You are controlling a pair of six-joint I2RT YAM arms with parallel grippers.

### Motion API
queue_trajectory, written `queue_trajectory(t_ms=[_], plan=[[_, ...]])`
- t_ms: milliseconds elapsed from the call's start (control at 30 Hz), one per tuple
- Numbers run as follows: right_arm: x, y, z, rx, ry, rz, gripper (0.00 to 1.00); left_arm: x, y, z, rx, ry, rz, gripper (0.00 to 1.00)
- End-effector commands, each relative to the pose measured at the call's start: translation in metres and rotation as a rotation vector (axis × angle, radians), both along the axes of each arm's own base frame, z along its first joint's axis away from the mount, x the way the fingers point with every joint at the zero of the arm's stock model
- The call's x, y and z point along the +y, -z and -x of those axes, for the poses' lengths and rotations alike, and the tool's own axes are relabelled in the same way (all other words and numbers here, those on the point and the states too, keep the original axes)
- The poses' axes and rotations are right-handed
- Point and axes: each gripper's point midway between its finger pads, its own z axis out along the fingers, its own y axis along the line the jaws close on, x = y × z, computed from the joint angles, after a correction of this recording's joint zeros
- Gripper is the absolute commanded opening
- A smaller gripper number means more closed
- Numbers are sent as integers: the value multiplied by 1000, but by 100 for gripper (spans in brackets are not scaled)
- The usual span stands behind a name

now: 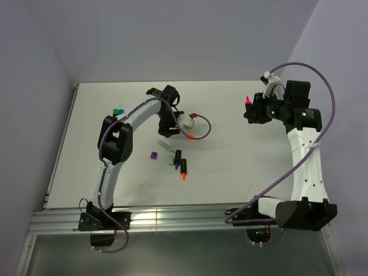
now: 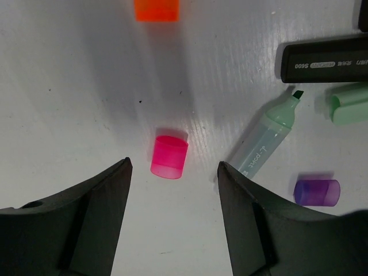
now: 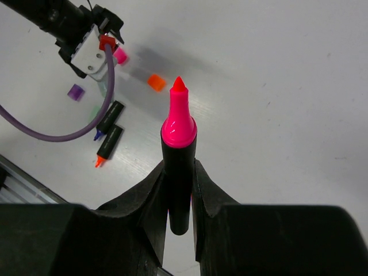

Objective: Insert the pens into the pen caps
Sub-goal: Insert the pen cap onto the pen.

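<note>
My left gripper (image 2: 174, 165) hangs open just over the table, and a pink pen cap (image 2: 169, 157) lies on its side at its fingertips, touching neither finger. Near it lie an orange cap (image 2: 156, 10), a purple cap (image 2: 317, 192), a pale green cap (image 2: 349, 103), a green-tipped pen (image 2: 267, 138) and a black-barrelled pen (image 2: 325, 59). My right gripper (image 3: 179, 167) is shut on the black barrel of a pink-tipped pen (image 3: 178, 129), tip pointing away from the jaws. In the top view this pen (image 1: 248, 100) is held above the table at the right.
An orange-tipped pen (image 1: 184, 169) and another black pen (image 1: 177, 156) lie mid-table beside the purple cap (image 1: 153, 155). Teal and green pieces (image 1: 118, 110) sit near the left arm's elbow at the table's left. A purple cable (image 1: 201, 129) loops by the left wrist.
</note>
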Motion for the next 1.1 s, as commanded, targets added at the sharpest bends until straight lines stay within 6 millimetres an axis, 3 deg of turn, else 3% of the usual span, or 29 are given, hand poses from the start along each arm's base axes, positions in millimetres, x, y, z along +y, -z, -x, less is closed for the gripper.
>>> queue_trajectory(t_ms=[0,667,767,900,1067], plan=[[1,1,0,-7,-14,10,0,6,-10,-11,-53,12,-4,67],[1,2,-6,3,-19,9,0,4,38,-14,-57,37,-115,65],[0,2,-5,1,-16,13,0,7,46,-11,-38,47,-133,60],[-1,4,-5,4,-13,18,0,11,54,-5,-15,61,-158,46],[0,13,-7,29,-20,13,0,9,55,-1,-16,63,-162,46]])
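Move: The pink cap lies almost under the open left fingers, about 1 cm ahead, 1 cm to their left and 4 cm below. At that same height, the orange cap is roughly 9 cm to the left hand's right and level with it, the clear green pen 4 cm back and 2 cm left, and the purple cap 9 cm back and 7 cm left. From the right hand, which holds the pink pen, the pink cap is some 10 cm ahead, 28 cm left and 28 cm below. The left hand first eases about 1 cm forward and slightly left to line up over the pink cap, then sinks some 3.5 cm so its fingertips straddle it, the fingers tipping 5 to 10 degrees nearer to straight down. Once down, it stops and draws the fingers from about two-thirds open to under half, one on the cap's near side and one on its far side, still with a sliver of gap showing and no clear pinch yet. ##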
